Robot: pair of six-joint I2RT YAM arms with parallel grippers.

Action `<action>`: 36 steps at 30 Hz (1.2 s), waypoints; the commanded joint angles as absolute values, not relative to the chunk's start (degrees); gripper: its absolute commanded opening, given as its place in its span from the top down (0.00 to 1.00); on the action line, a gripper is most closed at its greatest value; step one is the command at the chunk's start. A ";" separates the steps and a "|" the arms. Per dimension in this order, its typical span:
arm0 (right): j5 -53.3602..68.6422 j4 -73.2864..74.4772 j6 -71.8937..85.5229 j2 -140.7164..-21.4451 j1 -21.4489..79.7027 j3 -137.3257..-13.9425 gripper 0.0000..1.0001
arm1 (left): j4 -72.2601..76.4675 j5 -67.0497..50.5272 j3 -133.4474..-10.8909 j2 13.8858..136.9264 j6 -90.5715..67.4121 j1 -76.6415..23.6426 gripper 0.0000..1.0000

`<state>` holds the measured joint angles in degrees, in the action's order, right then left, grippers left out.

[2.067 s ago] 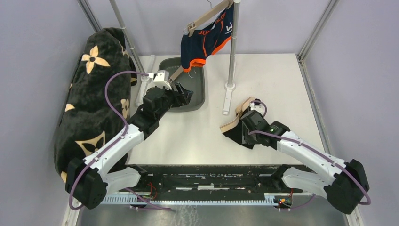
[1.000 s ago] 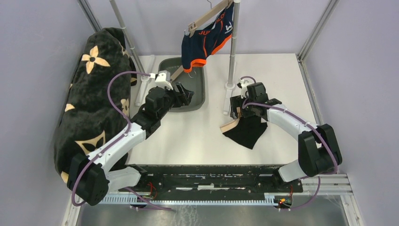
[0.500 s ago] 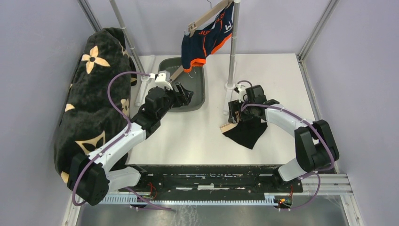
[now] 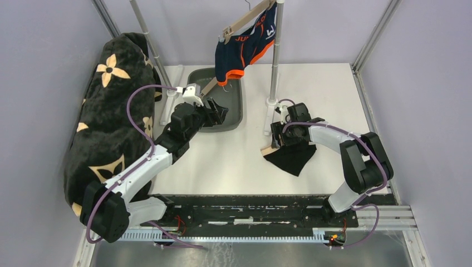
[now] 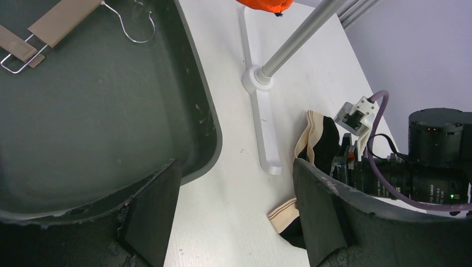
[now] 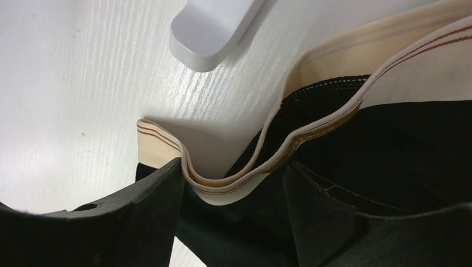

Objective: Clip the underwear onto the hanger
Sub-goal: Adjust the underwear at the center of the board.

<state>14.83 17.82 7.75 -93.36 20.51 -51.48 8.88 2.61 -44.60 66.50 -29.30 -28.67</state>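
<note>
Black underwear [image 4: 292,154] with a cream waistband [image 6: 334,61] lies crumpled on the white table right of centre. My right gripper [image 4: 280,133] is down at its far edge, open, one jaw on each side of a raised fold of the waistband [image 6: 234,186]; the fold touches the left finger [image 6: 150,200]. A bare wooden clip hanger [image 5: 61,19] lies in the grey bin [image 4: 240,105]. My left gripper [image 4: 217,114] hovers open over the bin's near right corner, holding nothing.
A rail stand with an upright pole [image 4: 274,55] and white foot [image 5: 264,128] stands just beyond the underwear. A second hanger [image 4: 245,19] carries navy and orange underwear [image 4: 247,47]. A dark flowered blanket [image 4: 106,128] fills the left side.
My right arm swung from the underwear's near side to its far edge by the pole's foot, lowered over the waistband, and its jaws have widened. The left arm has not moved.
</note>
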 commanded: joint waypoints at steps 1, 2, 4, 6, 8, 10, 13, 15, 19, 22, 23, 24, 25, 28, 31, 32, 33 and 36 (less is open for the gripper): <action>14.05 14.11 8.53 -92.93 20.34 -52.99 0.28 | 12.13 1.85 -44.55 66.60 -30.41 -28.30 0.20; 13.75 13.96 8.61 -92.76 20.30 -52.92 0.29 | 12.13 1.91 -44.56 66.72 -30.49 -28.22 0.20; 12.93 13.54 8.87 -92.90 20.29 -52.90 0.31 | 12.28 1.77 -44.53 66.84 -30.54 -28.21 0.20; 12.66 13.38 9.21 -93.48 20.29 -53.25 0.33 | 12.39 1.68 -44.56 67.04 -30.59 -28.23 0.20; 12.66 13.00 9.74 -94.64 20.30 -53.68 0.37 | 12.51 1.69 -44.49 67.20 -30.59 -28.21 0.20; 12.70 12.75 10.45 -95.82 20.31 -54.31 0.43 | 12.57 1.63 -44.56 67.39 -30.59 -28.27 0.20; 13.53 12.40 11.21 -97.40 20.32 -54.91 0.54 | 12.49 1.92 -44.64 67.56 -30.56 -28.19 0.20; 13.96 12.69 11.96 -97.76 20.31 -55.18 0.67 | 12.36 2.16 -44.73 67.67 -30.50 -28.19 0.20; 15.90 9.93 14.76 -94.30 20.30 -52.46 0.99 | 11.83 3.16 -44.78 67.81 -30.24 -28.21 0.20; 16.43 9.15 14.33 -91.40 20.32 -51.50 1.00 | 11.69 3.69 -44.86 68.06 -30.27 -28.08 0.20; 16.96 9.21 13.68 -90.41 20.30 -51.34 1.00 | 11.80 3.81 -44.94 68.20 -30.19 -28.06 0.20; 17.90 8.85 13.09 -89.42 20.22 -51.02 0.99 | 11.89 3.89 -44.95 68.25 -30.21 -28.11 0.20; 19.18 8.37 12.45 -88.41 20.21 -50.67 0.99 | 12.05 4.06 -44.92 68.35 -30.23 -28.10 0.20; 21.40 6.78 11.95 -85.71 19.62 -49.62 0.99 | 13.45 4.39 -44.30 68.74 -30.32 -28.11 0.20; 23.65 5.29 11.92 -83.53 18.48 -48.67 0.99 | 16.69 4.91 -42.45 68.52 -30.58 -28.09 0.20; 25.04 4.72 11.95 -82.97 18.09 -48.49 1.00 | 18.27 5.15 -41.66 68.29 -30.89 -28.00 0.20; 25.73 4.60 11.95 -82.50 17.69 -48.44 0.99 | 19.67 5.26 -40.86 68.17 -31.20 -27.89 0.20; 27.65 4.13 11.86 -80.96 16.31 -48.23 1.00 | 24.44 6.47 -38.34 67.86 -32.48 -27.56 0.20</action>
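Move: Between the right hand's open fingers, about 1 cm ahead and 1 cm below the hand point, runs the beige middle part of the underwear's waistband. The black cloth spreads from there towards the robot, its middle some 5 cm back and 4 cm right of the hand. The near end of the white stand foot lies about 5 cm ahead and 4 cm left of it. From the left hand, the waistband is some 19 cm right, 4 cm back and 21 cm below. Easing forward about 2 cm and slightly down over the waistband, the right hand shuts its fingers and pinches the two layers together. It then rises some 7 cm with the waistband held, drifting a little left, while the wrist tips the fingers about 20 degrees shallower, to point more ahead and left. The open left hand sinks about 2 cm. ##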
